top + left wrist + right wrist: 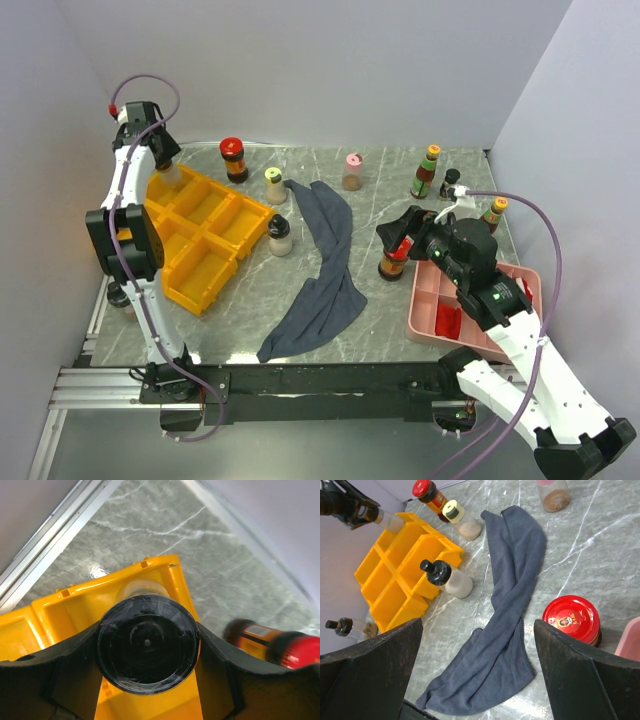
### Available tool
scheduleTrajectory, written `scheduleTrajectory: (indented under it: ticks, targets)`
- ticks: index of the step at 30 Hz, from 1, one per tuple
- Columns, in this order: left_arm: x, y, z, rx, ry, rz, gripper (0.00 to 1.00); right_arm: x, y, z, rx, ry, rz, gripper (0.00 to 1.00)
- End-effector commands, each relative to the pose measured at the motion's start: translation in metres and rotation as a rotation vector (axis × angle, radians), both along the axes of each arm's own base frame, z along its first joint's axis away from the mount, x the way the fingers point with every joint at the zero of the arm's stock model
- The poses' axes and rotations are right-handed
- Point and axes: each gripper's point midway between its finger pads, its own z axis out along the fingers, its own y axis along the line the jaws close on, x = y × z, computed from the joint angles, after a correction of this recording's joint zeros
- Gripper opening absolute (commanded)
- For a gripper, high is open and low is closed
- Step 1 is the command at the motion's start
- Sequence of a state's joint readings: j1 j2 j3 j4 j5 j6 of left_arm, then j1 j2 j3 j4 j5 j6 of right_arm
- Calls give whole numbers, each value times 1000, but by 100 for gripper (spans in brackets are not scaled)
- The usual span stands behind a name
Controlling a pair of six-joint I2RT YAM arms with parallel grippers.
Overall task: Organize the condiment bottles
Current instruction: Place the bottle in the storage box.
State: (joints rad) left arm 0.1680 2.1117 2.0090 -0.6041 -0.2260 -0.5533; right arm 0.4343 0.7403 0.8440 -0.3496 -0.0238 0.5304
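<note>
My left gripper [162, 163] is shut on the black cap [147, 647] of a clear condiment bottle [387, 521]. It holds the bottle over the far corner compartment of the yellow organizer [203, 235]. My right gripper [402, 232] stands open above the table, its fingers [580, 670] wide apart to the right of the cloth. A red-lidded jar [571, 618] stands just beside its right finger. Other bottles stand on the table: a red-lidded jar [233, 158], a yellow-capped shaker [275, 185], a black-capped shaker [279, 235], a pink-capped shaker [352, 172] and slim orange-capped bottles [427, 170].
A grey-blue cloth [325, 270] lies stretched across the middle of the table. A pink tray [432, 300] with red packets sits at the front right under my right arm. A tiny black-capped bottle [118, 295] stands at the back right, between the orange-capped bottles. Walls close the table's left, back and right sides.
</note>
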Motion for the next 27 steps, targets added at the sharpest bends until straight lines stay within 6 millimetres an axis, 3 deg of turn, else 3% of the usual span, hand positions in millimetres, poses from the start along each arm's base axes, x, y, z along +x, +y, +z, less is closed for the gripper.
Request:
scheduleTrajectory:
  ticks: [1, 5, 9, 11, 12, 15, 20, 27]
  targets:
    - [23, 13, 12, 36, -77, -16, 1, 6, 3, 4, 10, -26, 1, 100]
    - [24, 15, -5, 28, -59, -21, 2, 7, 3, 3, 7, -24, -5, 100]
    - [25, 18, -16, 26, -35, -17, 23, 8, 2, 2, 6, -26, -11, 100]
    - [27, 17, -20, 22, -29, -31, 44, 8, 1, 2, 4, -24, -17, 100]
    - [28, 15, -21, 15, -27, -37, 64, 9, 1, 2, 3, -23, -17, 100]
    - [27, 13, -22, 6, -22, -40, 84, 8, 2, 1, 5, -22, -14, 100]
    - [19, 12, -9, -8, -21, -12, 99, 8, 1, 1, 5, -22, -14, 100]
    - [-9, -7, 47, -87, -81, -27, 99, 5, 4, 2, 16, -23, 2, 100]
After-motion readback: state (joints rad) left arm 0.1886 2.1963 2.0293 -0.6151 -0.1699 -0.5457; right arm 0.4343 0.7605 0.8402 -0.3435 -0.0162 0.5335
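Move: The left hand holds a black-capped bottle by its cap over the storage box. The farthest compartment, where the bottle is bound, lies almost straight below, about 1 cm left and 12 cm down. The red-lidded jar stands roughly 17 cm right and 3 cm farther out, the yellow-capped bottle some 27 cm right and 3 cm back, both about 10 cm lower. From the idle right hand the compartment is around 30 cm ahead, 53 cm left and 22 cm down. Fingers still pinching the cap, the left hand lowers the bottle about 6 cm, nearly straight down into the box's farthest compartment, tipping down some 5 degrees. It pauses there, opens wide to let go of the cap, and eases up about 2 cm with the open fingers either side. ##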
